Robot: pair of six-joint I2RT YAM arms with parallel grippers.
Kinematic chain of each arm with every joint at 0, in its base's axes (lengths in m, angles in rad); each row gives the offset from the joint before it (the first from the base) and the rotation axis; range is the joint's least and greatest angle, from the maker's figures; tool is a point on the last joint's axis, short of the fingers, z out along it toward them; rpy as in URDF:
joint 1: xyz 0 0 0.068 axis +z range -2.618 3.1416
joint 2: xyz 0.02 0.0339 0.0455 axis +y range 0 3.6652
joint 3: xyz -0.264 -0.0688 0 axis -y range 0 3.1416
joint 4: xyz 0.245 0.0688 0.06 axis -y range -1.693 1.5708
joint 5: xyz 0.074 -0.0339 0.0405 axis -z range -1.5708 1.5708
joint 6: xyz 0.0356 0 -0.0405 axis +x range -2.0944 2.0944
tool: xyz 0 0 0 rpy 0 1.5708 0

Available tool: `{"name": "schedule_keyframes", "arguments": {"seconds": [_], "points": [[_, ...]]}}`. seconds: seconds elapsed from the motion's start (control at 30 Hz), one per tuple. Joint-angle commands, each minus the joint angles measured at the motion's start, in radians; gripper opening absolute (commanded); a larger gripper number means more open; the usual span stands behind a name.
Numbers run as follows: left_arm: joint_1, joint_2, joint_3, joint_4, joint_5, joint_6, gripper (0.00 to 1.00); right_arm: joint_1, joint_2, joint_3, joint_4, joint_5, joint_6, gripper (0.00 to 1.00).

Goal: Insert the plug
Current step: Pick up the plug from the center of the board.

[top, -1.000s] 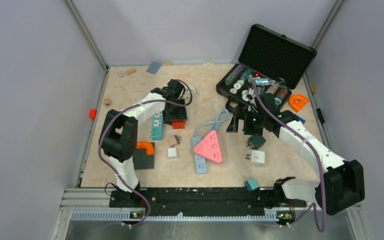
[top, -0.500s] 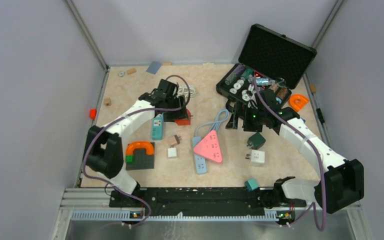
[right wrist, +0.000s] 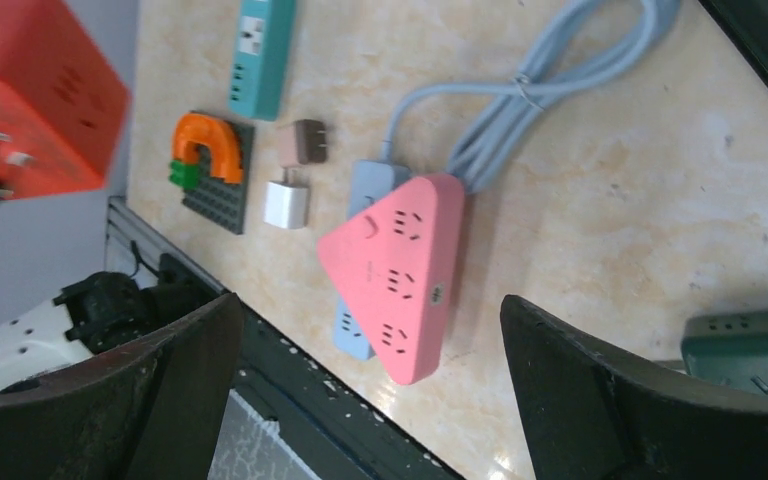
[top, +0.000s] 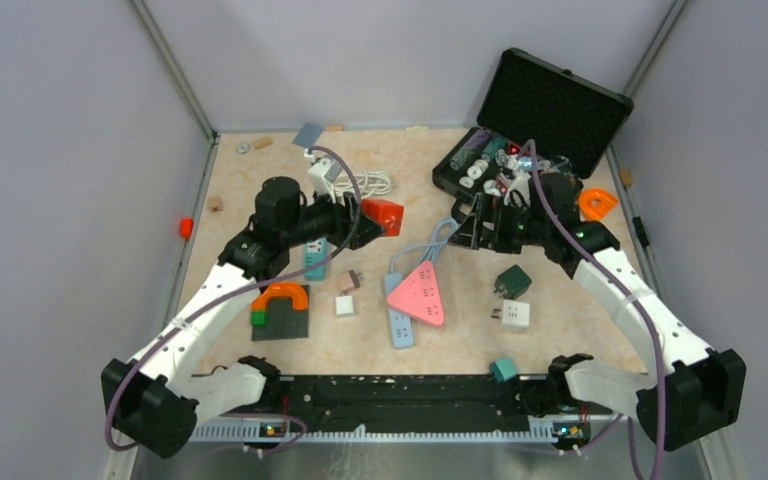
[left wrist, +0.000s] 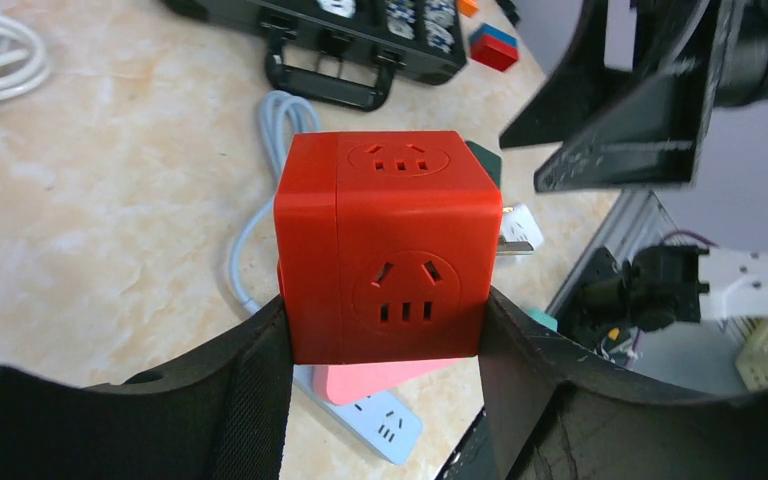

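My left gripper is shut on a red cube plug, held in the air above the table. In the left wrist view the cube sits squeezed between both black fingers, with socket faces on its top and front. The right wrist view catches the cube at top left, with metal pins on its side. A pink triangular power strip lies mid-table on a grey-blue strip. My right gripper hangs open and empty beside the case, above the pink strip.
A teal power strip, a brown plug and a white adapter lie left of centre. A dark green plug and a white plug lie right. An open black case stands back right. An orange arch sits on a black plate.
The left arm has lifted the red cube off the table beside the teal strip and swung it up and right. The right gripper has risen away from the green plug.
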Motion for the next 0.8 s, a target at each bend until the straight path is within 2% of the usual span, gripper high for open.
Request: {"name": "schedule_keyframes", "arguments": {"seconds": [0.0, 0.13, 0.33, 0.43, 0.57, 0.7, 0.77], "points": [[0.002, -0.097, -0.098, 0.23, 0.194, 0.079, 0.0, -0.008, -0.095, -0.019, 0.189, -0.139, 0.017, 0.96], [0.001, -0.159, -0.153, 0.274, 0.305, 0.195, 0.0, -0.008, -0.197, -0.098, 0.341, -0.191, 0.066, 0.96], [-0.018, -0.235, -0.135, 0.08, 0.389, 0.529, 0.0, -0.008, -0.321, -0.212, 0.584, -0.266, 0.117, 0.96], [-0.05, -0.271, -0.14, 0.034, 0.413, 0.698, 0.0, -0.008, -0.315, -0.204, 0.601, -0.345, 0.093, 0.96], [-0.103, -0.306, -0.149, 0.024, 0.411, 0.853, 0.0, -0.008, -0.261, -0.17, 0.574, -0.479, 0.065, 0.95], [-0.157, -0.32, -0.141, 0.009, 0.408, 1.02, 0.0, -0.001, -0.245, -0.165, 0.571, -0.529, 0.016, 0.95], [-0.178, -0.32, -0.128, -0.007, 0.416, 1.107, 0.0, 0.005, -0.235, -0.169, 0.595, -0.602, 0.01, 0.95]]}}
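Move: The left hand already holds the red plug; the open right gripper it is being brought to lies about 16 cm to its right, 2 cm back and 7 cm lower. The pink power strip is some 8 cm right, 4 cm back and 20 cm below; the small brown plug is 6 cm left, 1 cm back and 23 cm down. From the right hand, the red plug is about 15 cm left, 2 cm ahead and 6 cm up, and the dark green plug 11 cm right, level with it, 14 cm down. Back towards the base by about 12 cm and barely up, the left hand carries the red plug in its unchanged grip, swinging clockwise and pitching over some 60 degrees so its fingers point right, back and down. Meanwhile the wide-open right hand rises about 9 cm, drawing back and left towards the plug, and turns until its fingers point nearly level to the left. ##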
